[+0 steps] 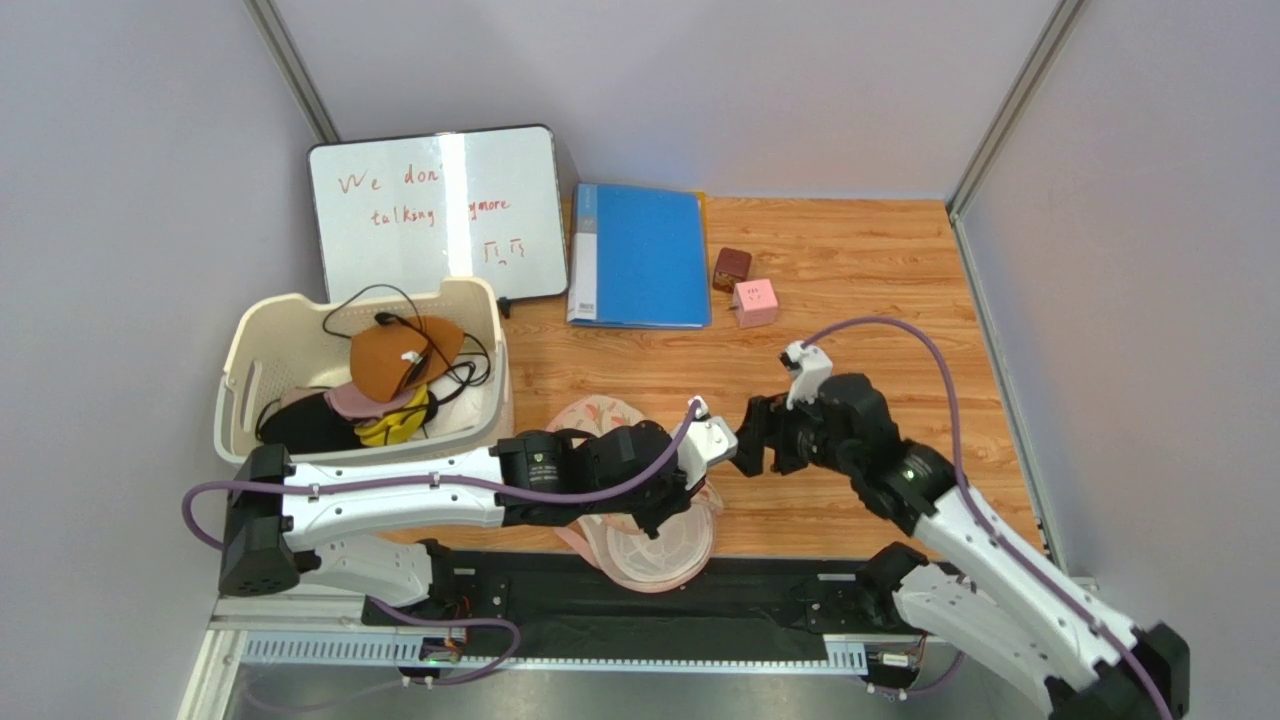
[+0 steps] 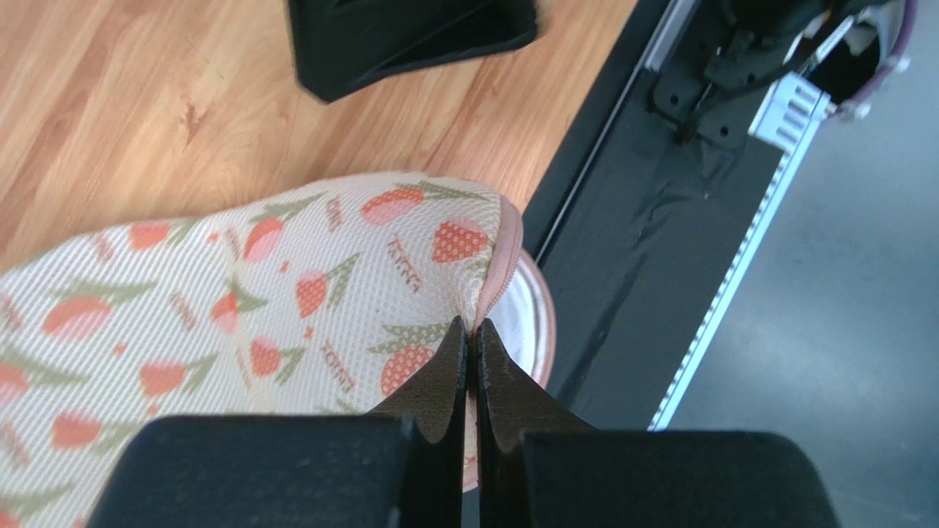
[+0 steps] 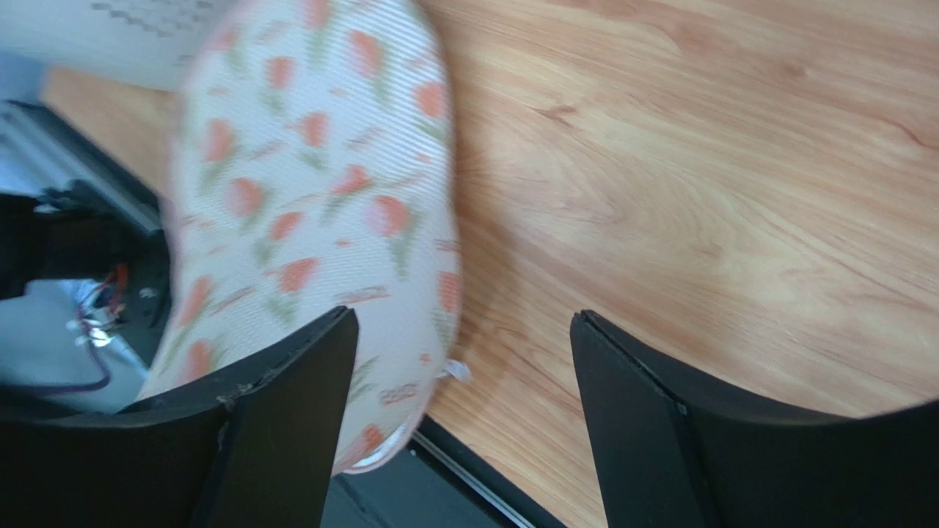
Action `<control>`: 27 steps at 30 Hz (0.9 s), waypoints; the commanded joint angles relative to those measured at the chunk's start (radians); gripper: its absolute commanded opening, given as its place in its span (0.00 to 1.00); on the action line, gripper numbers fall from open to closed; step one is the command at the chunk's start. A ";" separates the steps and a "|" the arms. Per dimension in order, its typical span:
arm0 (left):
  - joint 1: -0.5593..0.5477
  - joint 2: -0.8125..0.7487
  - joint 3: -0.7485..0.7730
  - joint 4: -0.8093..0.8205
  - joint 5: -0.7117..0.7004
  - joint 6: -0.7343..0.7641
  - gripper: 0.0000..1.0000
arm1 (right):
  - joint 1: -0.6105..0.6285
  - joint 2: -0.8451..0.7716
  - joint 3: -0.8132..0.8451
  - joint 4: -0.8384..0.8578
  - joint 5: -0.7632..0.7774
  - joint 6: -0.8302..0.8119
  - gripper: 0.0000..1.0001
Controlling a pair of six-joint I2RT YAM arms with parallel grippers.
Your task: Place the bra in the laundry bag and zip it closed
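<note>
The laundry bag [image 1: 655, 555], beige-pink with a red-and-green print, lies at the table's near edge, partly under my left arm, its near end over the black rail. My left gripper [image 1: 658, 522] is shut on its pink zip edging, as the left wrist view [image 2: 474, 326] shows, with the printed bag [image 2: 276, 286] to its left. My right gripper [image 1: 751, 437] is open and empty just right of the bag. In the right wrist view [image 3: 463, 330] the bag [image 3: 309, 165] lies by the left finger. The orange-brown bra [image 1: 403, 354] lies in the basket.
The cream basket [image 1: 253, 360] at the left also holds black, pink and yellow garments. A whiteboard [image 1: 436, 210], a blue folder [image 1: 640, 255] and two small cubes [image 1: 744, 288] stand at the back. A black rail [image 2: 650, 220] runs along the near edge.
</note>
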 commanded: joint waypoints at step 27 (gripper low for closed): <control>0.035 -0.370 -0.076 -0.062 -0.160 -0.212 0.64 | 0.435 -0.090 -0.207 0.407 0.481 0.173 0.00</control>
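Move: The left fingers already hold the edge of the bag's strawberry flap, lifted at their tips. From the open right gripper that held edge lies about 9 cm back and 11 cm left, roughly level. The bag's white mesh lower half is some 10 cm below the left hand and about 1 cm back, straight beneath it sideways; from the right hand the pink cube stands about 27 cm ahead, 4 cm right and 8 cm lower. The right hand swings back about 10 cm and left with its fingers open, turning some 30 degrees counter-clockwise, then comes forward about 5 cm while turning partly back, and its fingers shut on the raised flap edge on the right of the left hand. Meanwhile the left hand eases some 5 cm to its left, still holding the flap for most of the way, then opens its fingers about halfway, lets the edge go and begins to rise. ##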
